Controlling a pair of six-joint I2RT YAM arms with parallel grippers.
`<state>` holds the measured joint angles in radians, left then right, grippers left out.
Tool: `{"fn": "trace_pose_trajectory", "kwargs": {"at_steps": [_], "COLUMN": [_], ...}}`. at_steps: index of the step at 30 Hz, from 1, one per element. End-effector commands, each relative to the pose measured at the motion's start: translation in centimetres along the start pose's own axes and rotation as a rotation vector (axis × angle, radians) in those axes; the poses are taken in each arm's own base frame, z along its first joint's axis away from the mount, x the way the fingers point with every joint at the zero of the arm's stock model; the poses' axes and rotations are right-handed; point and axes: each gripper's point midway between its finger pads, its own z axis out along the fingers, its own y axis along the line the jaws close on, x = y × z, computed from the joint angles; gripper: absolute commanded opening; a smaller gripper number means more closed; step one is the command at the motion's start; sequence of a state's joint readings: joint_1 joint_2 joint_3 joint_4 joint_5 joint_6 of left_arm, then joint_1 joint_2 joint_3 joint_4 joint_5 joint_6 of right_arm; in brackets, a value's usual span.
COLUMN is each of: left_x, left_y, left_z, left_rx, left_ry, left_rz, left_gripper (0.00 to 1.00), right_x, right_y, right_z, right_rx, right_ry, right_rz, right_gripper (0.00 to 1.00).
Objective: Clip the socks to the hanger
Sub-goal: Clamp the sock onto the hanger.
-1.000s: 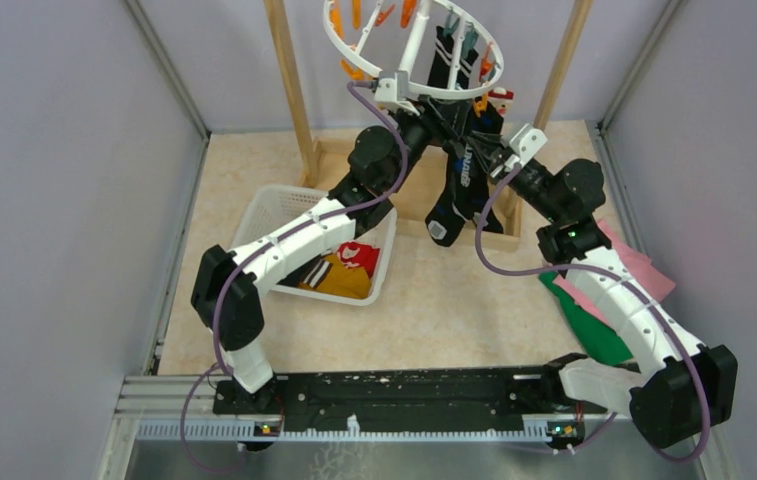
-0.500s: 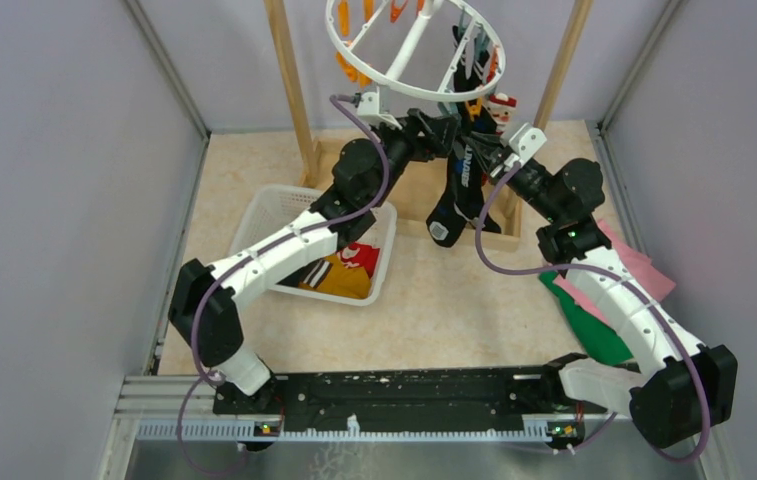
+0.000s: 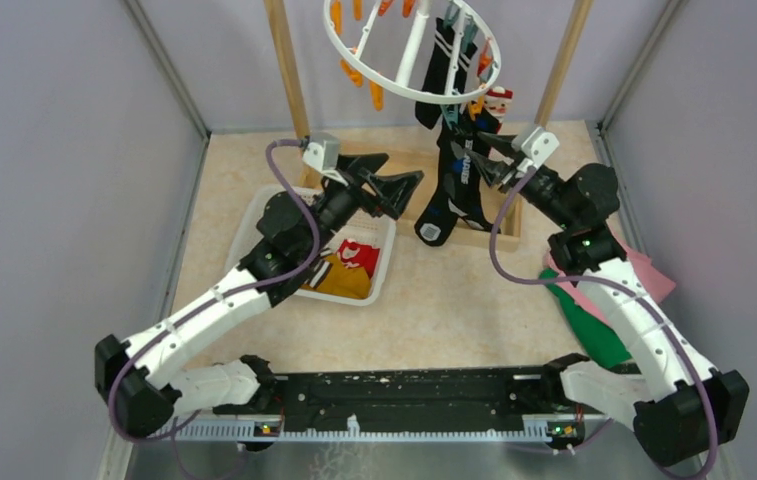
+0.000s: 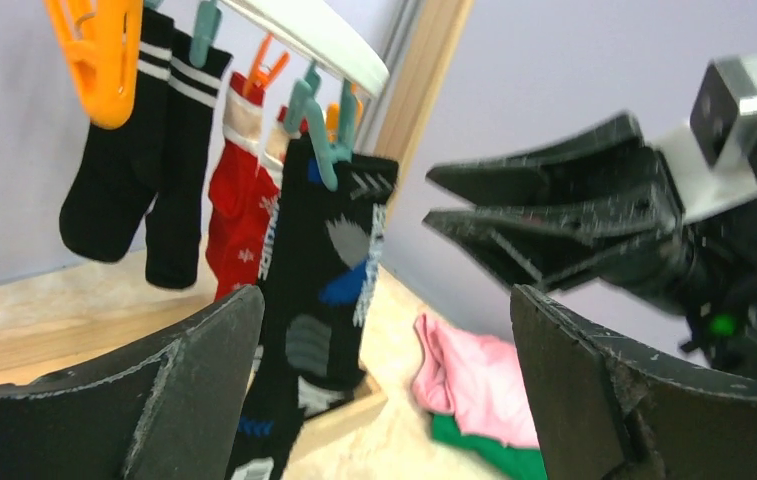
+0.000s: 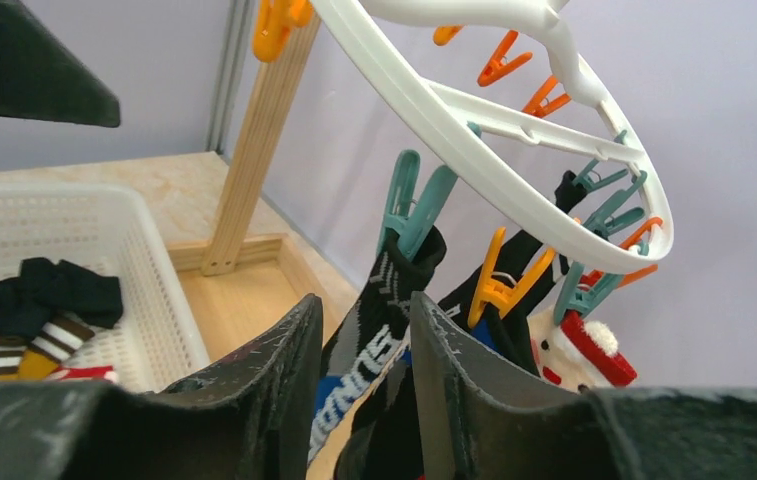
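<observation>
The hanger (image 3: 409,50), a white ring with orange and teal pegs, hangs at the top centre. Clipped to it are a black striped sock (image 3: 439,70), a red-and-white sock (image 3: 497,100) and a long black sock with blue and white marks (image 3: 454,185). My right gripper (image 3: 484,165) is at that long sock (image 5: 379,340), just below its teal peg (image 5: 409,205); its fingers stand slightly apart and the sock shows in the gap. My left gripper (image 3: 404,168) is wide open and empty, left of the socks and below the ring (image 4: 304,30). More socks, red (image 3: 359,255) and yellow (image 3: 339,278), lie in the basket.
The white mesh basket (image 3: 254,215) sits under my left arm. The wooden rack's posts (image 3: 289,80) and base frame (image 3: 494,225) stand behind the hanging socks. Pink (image 3: 644,270) and green (image 3: 594,325) cloths lie beside my right arm. Grey walls close in both sides.
My left gripper has opened wide and pulled back down and left from the ring. The right gripper's fingers have parted from shut. The ring has swung slightly.
</observation>
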<state>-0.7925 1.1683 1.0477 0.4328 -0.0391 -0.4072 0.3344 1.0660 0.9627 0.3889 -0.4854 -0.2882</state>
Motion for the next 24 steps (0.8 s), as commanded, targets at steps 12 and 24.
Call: {"fn": "trace_pose_trajectory", "kwargs": {"at_steps": [12, 24], "left_x": [3.3, 4.8], "left_y": [3.2, 3.2], "left_z": [-9.1, -9.6], "left_rx": [-0.085, -0.056], "left_ry": [0.126, 0.124], "left_rz": [0.129, 0.1], "left_gripper": [0.99, 0.99], "right_x": [2.6, 9.5], "right_y": [5.3, 3.7], "right_z": [-8.0, -10.1], "right_rx": [-0.047, 0.016], "right_ry": [0.171, 0.191], "right_rz": [0.406, 0.613], "right_gripper": [0.73, 0.75]}}
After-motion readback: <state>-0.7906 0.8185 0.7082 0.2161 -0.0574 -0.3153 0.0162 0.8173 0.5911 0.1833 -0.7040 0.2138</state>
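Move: The black sock with blue patches already hangs from its teal clip, free of both hands; its middle is about 11 cm ahead, 9 cm right and 13 cm below the left hand, and about 5 cm ahead, 5 cm left and 11 cm below the right. From the left hand, the basket's mustard sock is some 4 cm ahead, 13 cm left and 36 cm down; from the right, about 1 cm back, 27 cm left and 34 cm down. From the newly clipped sock both empty hands withdraw. The left, fingers kept wide open, goes back and left, then mainly sinks about 10 cm towards the basket. The right first draws back some 7 cm while opening wider, then drops about 15 cm, swinging right and tipping its fingers down by about 40 degrees. ##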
